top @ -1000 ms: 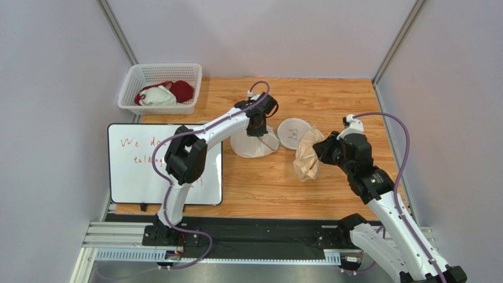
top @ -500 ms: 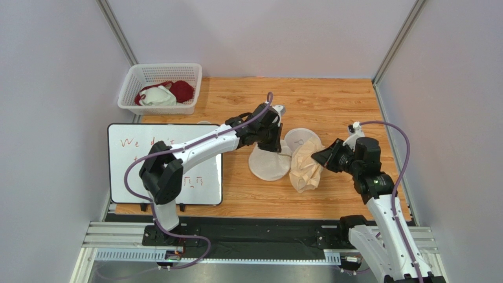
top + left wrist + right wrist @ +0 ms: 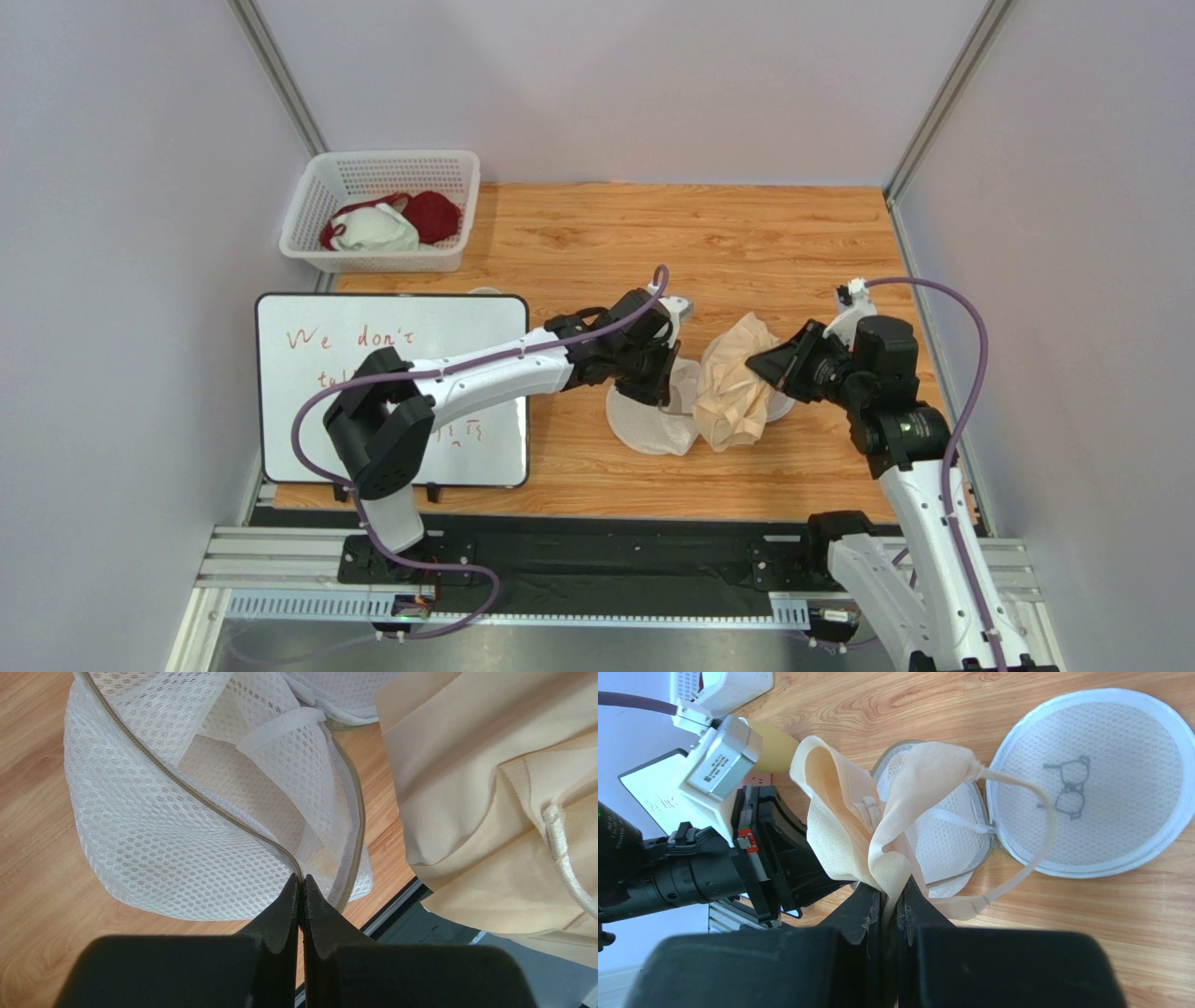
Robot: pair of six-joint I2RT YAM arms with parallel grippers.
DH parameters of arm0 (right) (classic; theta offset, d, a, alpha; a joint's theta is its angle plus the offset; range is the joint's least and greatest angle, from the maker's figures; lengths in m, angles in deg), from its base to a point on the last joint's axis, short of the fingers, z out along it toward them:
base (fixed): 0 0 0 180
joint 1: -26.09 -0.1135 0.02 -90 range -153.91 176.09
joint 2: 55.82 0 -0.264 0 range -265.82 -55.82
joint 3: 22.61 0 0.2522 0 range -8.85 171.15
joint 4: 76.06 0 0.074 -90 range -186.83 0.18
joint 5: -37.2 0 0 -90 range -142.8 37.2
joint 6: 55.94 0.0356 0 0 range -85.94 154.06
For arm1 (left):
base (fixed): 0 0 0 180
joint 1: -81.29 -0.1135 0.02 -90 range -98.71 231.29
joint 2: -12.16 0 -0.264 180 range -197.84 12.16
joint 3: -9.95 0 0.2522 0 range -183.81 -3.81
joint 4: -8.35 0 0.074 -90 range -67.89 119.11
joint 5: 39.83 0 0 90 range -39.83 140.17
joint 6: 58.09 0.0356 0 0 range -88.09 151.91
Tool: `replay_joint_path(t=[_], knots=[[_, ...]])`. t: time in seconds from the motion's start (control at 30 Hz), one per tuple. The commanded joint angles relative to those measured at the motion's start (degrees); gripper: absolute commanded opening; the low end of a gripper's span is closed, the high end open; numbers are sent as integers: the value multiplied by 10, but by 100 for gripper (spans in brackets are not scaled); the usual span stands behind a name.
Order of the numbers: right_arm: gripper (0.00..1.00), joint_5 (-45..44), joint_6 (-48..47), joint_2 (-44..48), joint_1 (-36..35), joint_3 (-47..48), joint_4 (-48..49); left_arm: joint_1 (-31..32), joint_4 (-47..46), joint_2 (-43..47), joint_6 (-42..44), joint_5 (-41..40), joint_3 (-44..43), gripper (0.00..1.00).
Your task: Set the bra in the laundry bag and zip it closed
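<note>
The laundry bag (image 3: pixel 648 417) is an off-white mesh pouch lying open on the wooden table. My left gripper (image 3: pixel 678 370) is shut on its zipper rim, and in the left wrist view the fingertips (image 3: pixel 300 878) pinch where the two zipper edges meet on the mesh (image 3: pixel 168 833). The pale beige bra (image 3: pixel 735 387) hangs bunched just right of the pouch, pinched in my shut right gripper (image 3: pixel 766 370). In the right wrist view the bra (image 3: pixel 878 812) dangles over the open half (image 3: pixel 952 843), and the round half with the black drawing (image 3: pixel 1088 784) lies flat beside it.
A white lattice basket (image 3: pixel 324 175) at the back left holds a dark red and a white garment. A whiteboard (image 3: pixel 302 406) with red writing lies under the left arm. The metal base rail (image 3: pixel 561 560) runs along the near edge. Walls close in on both sides.
My left gripper has dragged the pouch toward the near right, up against the bra. The right gripper has barely moved and still holds the bra beside the pouch opening.
</note>
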Motion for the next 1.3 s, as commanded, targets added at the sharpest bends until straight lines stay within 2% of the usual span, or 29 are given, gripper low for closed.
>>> replay_joint_path(t=[0.0,0.03,0.1,0.13,0.2,0.23,0.3,0.33,0.47,0.63,0.67,0.83,0.93,0.97,1.27], knots=[[0,14,-14,-8,2,9,12,1,-35,29,29,1,15,14],[0,15,-20,-8,2,7,11,1,-41,45,33,1,22,27],[0,27,-29,-2,2,7,12,1,-41,68,42,-9,34,43],[0,34,-37,-1,3,7,10,1,-41,93,54,-11,36,57],[0,69,-45,6,3,5,11,1,-28,120,69,-11,34,66],[0,81,-45,9,2,3,13,1,-23,147,81,-9,32,73],[0,120,-37,16,3,-5,17,0,-19,174,91,9,33,76],[0,142,-32,17,3,-11,38,0,-22,200,96,18,36,98],[0,311,4,28,2,-42,124,-2,-27,247,123,66,50,100],[0,388,36,47,-18,-55,174,-27,-57,326,124,132,102,100],[0,393,35,50,-43,-53,177,-29,-64,332,125,171,108,100],[0,391,26,65,-123,-38,178,-30,-50,332,126,213,118,100],[0,380,24,71,-149,-33,180,-28,-100,330,94,287,146,100],[0,378,25,67,-153,-33,180,-28,-143,331,80,320,156,100],[0,338,45,41,-223,-35,230,-3,-284,320,-2,392,222,100]])
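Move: The bra hangs from the right hand's closed fingers, its middle about 10 cm to the right of the left hand, some 3 cm ahead and slightly higher. The left fingers are shut on the zip edge of the laundry bag, whose middle lies almost under them, roughly 6 cm down. From the right hand the bag is about 14 cm left, 3 cm back and 15 cm below; the bag's round lid lies nearly beneath the right hand, about 2 cm ahead. The left hand opens wide and lets go of the bag's zip edge, rises some 15 cm, then draws back about 10 cm with its fingers swinging up towards level and clockwise, until they stand open around the hanging bra. Meanwhile the right hand keeps its pinch on the bra and carries it back and left, over 10 cm each way and rising a little, turning about 50 degrees counter-clockwise to bring it to the left hand. ##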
